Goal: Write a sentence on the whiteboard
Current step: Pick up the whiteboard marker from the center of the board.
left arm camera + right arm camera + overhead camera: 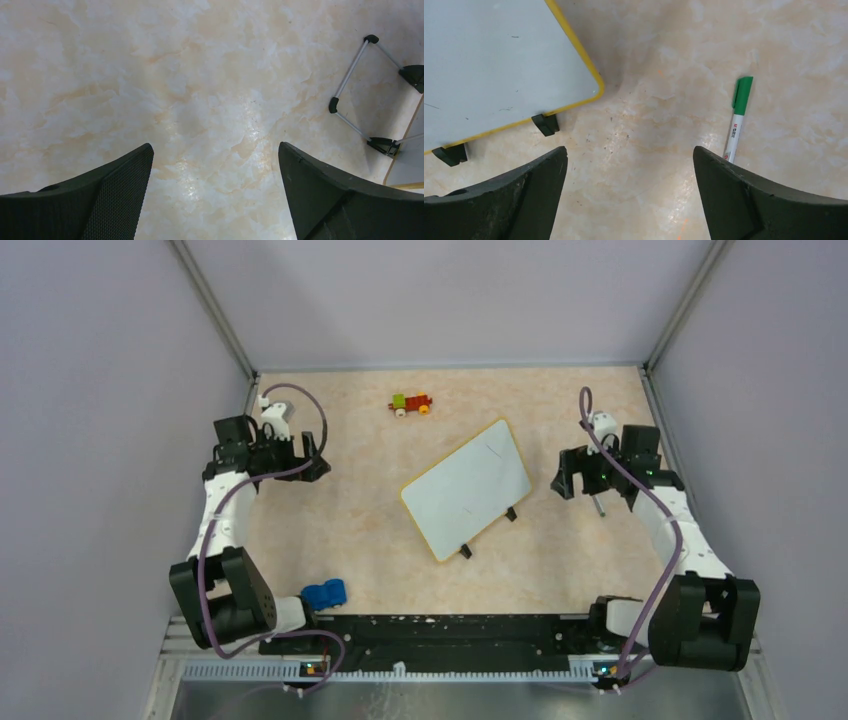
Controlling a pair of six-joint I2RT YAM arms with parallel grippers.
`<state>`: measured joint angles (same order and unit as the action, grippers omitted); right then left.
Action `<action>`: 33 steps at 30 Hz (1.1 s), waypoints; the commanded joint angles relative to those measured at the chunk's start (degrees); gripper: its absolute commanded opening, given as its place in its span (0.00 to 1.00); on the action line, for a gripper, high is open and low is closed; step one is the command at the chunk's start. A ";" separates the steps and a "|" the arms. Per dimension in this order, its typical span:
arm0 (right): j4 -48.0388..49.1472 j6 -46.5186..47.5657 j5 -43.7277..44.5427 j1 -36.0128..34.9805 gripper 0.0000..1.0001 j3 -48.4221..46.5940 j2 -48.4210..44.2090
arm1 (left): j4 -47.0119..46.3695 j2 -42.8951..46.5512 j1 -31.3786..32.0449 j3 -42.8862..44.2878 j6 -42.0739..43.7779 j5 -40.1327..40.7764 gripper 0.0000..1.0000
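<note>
The whiteboard (467,490), white with a thin yellow rim and two black feet, lies tilted at the table's middle. It fills the upper left of the right wrist view (499,65). No green sentence shows on it, only a few faint dark specks. A white marker with a green cap (738,117) lies on the table right of the board, under my right wrist (598,505). My right gripper (630,170) is open and empty above bare table between board and marker. My left gripper (215,167) is open and empty over bare table, left of the board (316,464).
A small toy of coloured bricks (411,403) sits at the back centre. A blue toy car (323,593) sits near the left arm's base. The board's wire stand (350,85) and yellow edge (403,170) show at the right of the left wrist view. Grey walls enclose the table.
</note>
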<state>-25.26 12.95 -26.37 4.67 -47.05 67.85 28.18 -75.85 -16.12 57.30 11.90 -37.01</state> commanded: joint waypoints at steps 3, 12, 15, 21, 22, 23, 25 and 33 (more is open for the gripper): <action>-4.52 6.25 4.10 0.90 0.89 -6.16 1.78 | -1.83 2.73 0.96 0.73 -0.50 0.44 0.99; -8.87 12.91 5.30 8.22 0.79 -9.82 9.43 | 0.12 3.84 4.42 3.34 0.94 6.17 0.99; -8.37 13.15 6.12 8.34 0.72 -9.88 12.20 | 0.12 3.85 6.27 2.96 0.80 8.06 0.99; -5.86 13.53 9.23 8.34 0.55 -9.22 17.22 | 0.12 4.07 7.50 2.65 0.68 8.41 0.99; -5.45 13.62 9.70 8.34 0.54 -9.04 17.83 | 0.16 4.13 7.58 2.64 0.58 8.32 0.99; -5.05 13.72 10.13 8.34 0.53 -8.91 18.40 | 0.12 4.19 7.67 2.60 0.54 8.32 0.99; -4.21 13.83 10.90 8.34 0.52 -8.60 19.49 | 0.12 4.26 7.76 2.56 0.35 8.15 0.99; -1.88 14.18 12.43 8.34 0.46 -7.61 23.88 | -0.01 3.35 8.42 2.02 0.06 7.76 0.99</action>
<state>-30.04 25.98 -15.25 12.88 -54.52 89.69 28.38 -73.23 -8.16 58.72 12.10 -28.91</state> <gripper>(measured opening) 0.467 0.988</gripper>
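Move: The whiteboard marker lies on the bare table, about 5 cm ahead of my right hand, 9 cm to its right and some 12 cm below. The whiteboard's middle stands about 31 cm to the left of the marker and roughly level with it in reach. From my left hand the marker is far off, around 67 cm to the right, 3 cm ahead and 15 cm down. I swing my right hand about 9 cm to the right, away from the whiteboard, level at first, then sinking some 8.5 cm towards the marker. As it goes I tip the fingers more steeply down by roughly 20 degrees and narrow them from nearly wide to about half open, one either side of the marker's line, still above the table. My empty left hand drifts slightly right and up. ##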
